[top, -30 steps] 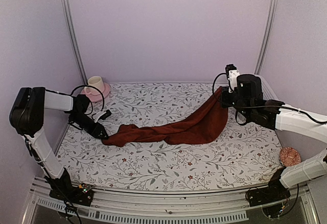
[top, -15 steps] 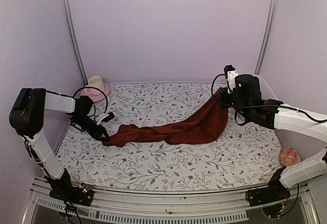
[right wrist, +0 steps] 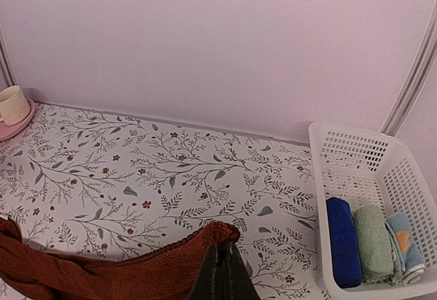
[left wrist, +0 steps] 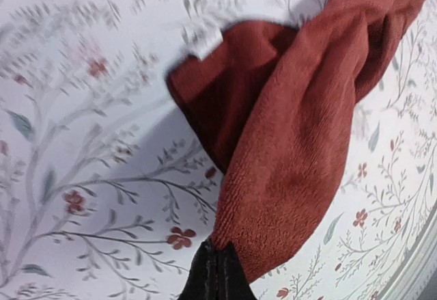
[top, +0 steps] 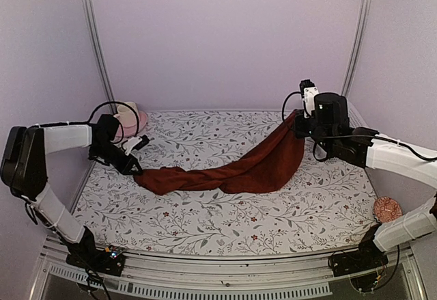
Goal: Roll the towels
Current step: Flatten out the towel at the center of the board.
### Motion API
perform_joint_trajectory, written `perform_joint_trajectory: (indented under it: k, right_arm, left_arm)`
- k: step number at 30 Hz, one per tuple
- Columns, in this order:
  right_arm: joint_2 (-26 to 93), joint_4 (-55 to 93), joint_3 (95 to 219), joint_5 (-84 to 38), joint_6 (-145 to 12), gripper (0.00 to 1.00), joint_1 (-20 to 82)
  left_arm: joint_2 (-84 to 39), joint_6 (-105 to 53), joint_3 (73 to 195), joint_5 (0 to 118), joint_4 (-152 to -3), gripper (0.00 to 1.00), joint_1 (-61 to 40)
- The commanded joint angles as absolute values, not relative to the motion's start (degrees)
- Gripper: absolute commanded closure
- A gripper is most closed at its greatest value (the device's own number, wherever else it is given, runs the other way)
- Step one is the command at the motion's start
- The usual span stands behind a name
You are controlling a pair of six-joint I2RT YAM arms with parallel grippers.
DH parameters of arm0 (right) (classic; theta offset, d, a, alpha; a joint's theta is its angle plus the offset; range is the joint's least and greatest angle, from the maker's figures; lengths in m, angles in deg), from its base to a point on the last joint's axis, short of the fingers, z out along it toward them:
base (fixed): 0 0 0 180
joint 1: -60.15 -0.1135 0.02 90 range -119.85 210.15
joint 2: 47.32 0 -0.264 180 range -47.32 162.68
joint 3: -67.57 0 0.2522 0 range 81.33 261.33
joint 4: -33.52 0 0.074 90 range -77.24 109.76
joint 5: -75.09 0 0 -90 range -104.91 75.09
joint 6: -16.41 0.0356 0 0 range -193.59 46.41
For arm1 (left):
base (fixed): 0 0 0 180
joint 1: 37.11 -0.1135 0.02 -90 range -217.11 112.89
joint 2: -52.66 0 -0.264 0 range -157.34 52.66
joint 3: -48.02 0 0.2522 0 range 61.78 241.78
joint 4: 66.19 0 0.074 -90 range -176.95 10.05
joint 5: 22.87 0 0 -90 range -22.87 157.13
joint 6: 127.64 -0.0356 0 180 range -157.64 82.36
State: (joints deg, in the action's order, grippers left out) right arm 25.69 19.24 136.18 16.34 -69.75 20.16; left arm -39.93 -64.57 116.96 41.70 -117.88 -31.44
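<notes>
The dark maroon towel (top: 232, 171) stretches in a sagging band across the floral table cover, from front left up to back right. My left gripper (top: 136, 171) is shut on its left end; in the left wrist view the fingertips (left wrist: 217, 251) pinch a fold of the towel (left wrist: 293, 129), and a white tag (left wrist: 205, 40) shows at its corner. My right gripper (top: 298, 118) holds the other end raised above the table. In the right wrist view it (right wrist: 225, 251) is shut on the hem of the towel (right wrist: 102, 269).
A white basket (right wrist: 355, 143) at the right holds a dark blue roll (right wrist: 341, 242), a green roll (right wrist: 374, 242) and a light-blue roll with an orange patch (right wrist: 404, 242). A cream-white cup on a pink saucer (top: 130, 117) stands at the back left. A round orange object (top: 387, 209) lies front right.
The left gripper has closed on the towel's left end and lifted it slightly. The right gripper has risen a little with its end.
</notes>
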Motion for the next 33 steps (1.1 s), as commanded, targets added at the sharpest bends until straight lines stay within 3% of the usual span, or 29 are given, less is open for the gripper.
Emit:
perform_joint_trajectory:
  k: [1,9,13,19,26,27,29,33]
  right_arm:
    - [27.6,19.8,139.7,17.1,-70.8,0.98,20.6]
    - [30.2,24.8,145.9,11.9,-75.3,0.98,22.9]
    - [26.4,25.8,146.4,8.4,-76.9,0.98,23.4]
    - [16.3,27.3,137.2,4.2,-77.0,0.98,23.6]
    - [11.8,13.3,129.0,-4.5,-71.0,0.98,23.6]
    - [11.3,12.1,127.7,-5.5,-70.0,0.98,23.5]
    - [10.8,10.5,125.3,-6.1,-67.7,0.98,23.6]
    - [10.5,9.2,123.2,-3.7,-64.2,0.98,23.6]
  left_arm:
    - [-33.1,-61.6,122.0,43.9,-110.4,1.0,-30.4]
    - [-28.3,-63.3,125.9,60.9,-94.0,1.0,-30.0]
    - [-22.9,-64.9,125.4,64.0,-87.6,1.0,-30.4]
    - [-14.4,-71.6,115.5,53.7,-87.4,1.0,-30.3]
    - [-10.2,-89.9,102.6,39.2,-109.8,1.0,-30.1]
    - [-9.6,-92.8,101.2,37.6,-113.4,0.93,-30.0]
    - [-8.0,-98.9,99.3,35.4,-119.2,0.67,-30.1]
    - [-5.3,-103.5,99.2,32.4,-125.3,0.34,-30.1]
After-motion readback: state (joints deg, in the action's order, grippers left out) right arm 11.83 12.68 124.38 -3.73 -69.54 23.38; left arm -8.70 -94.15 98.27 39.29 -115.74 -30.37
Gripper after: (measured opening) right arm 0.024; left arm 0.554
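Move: The left gripper, shut on the maroon towel's left end some 6 cm above the board, has the board's centre about 32 cm to its right and level with it in reach; the mug on its saucer stands roughly 24 cm ahead and 5 cm left. From the right gripper, holding the other end high, the centre lies about 25 cm left, 6 cm back and 28 cm below; the white basket sits around 14 cm ahead, 16 cm right and 24 cm below. Fling the towel with both grippers. Swing the left one up about 25 cm and forward, tipping its fingers outward, then whip it down and back, opening to let go. Keep the right one pinching its end: lift it about 10 cm, then drop it below its start while drawing it back towards the base. ##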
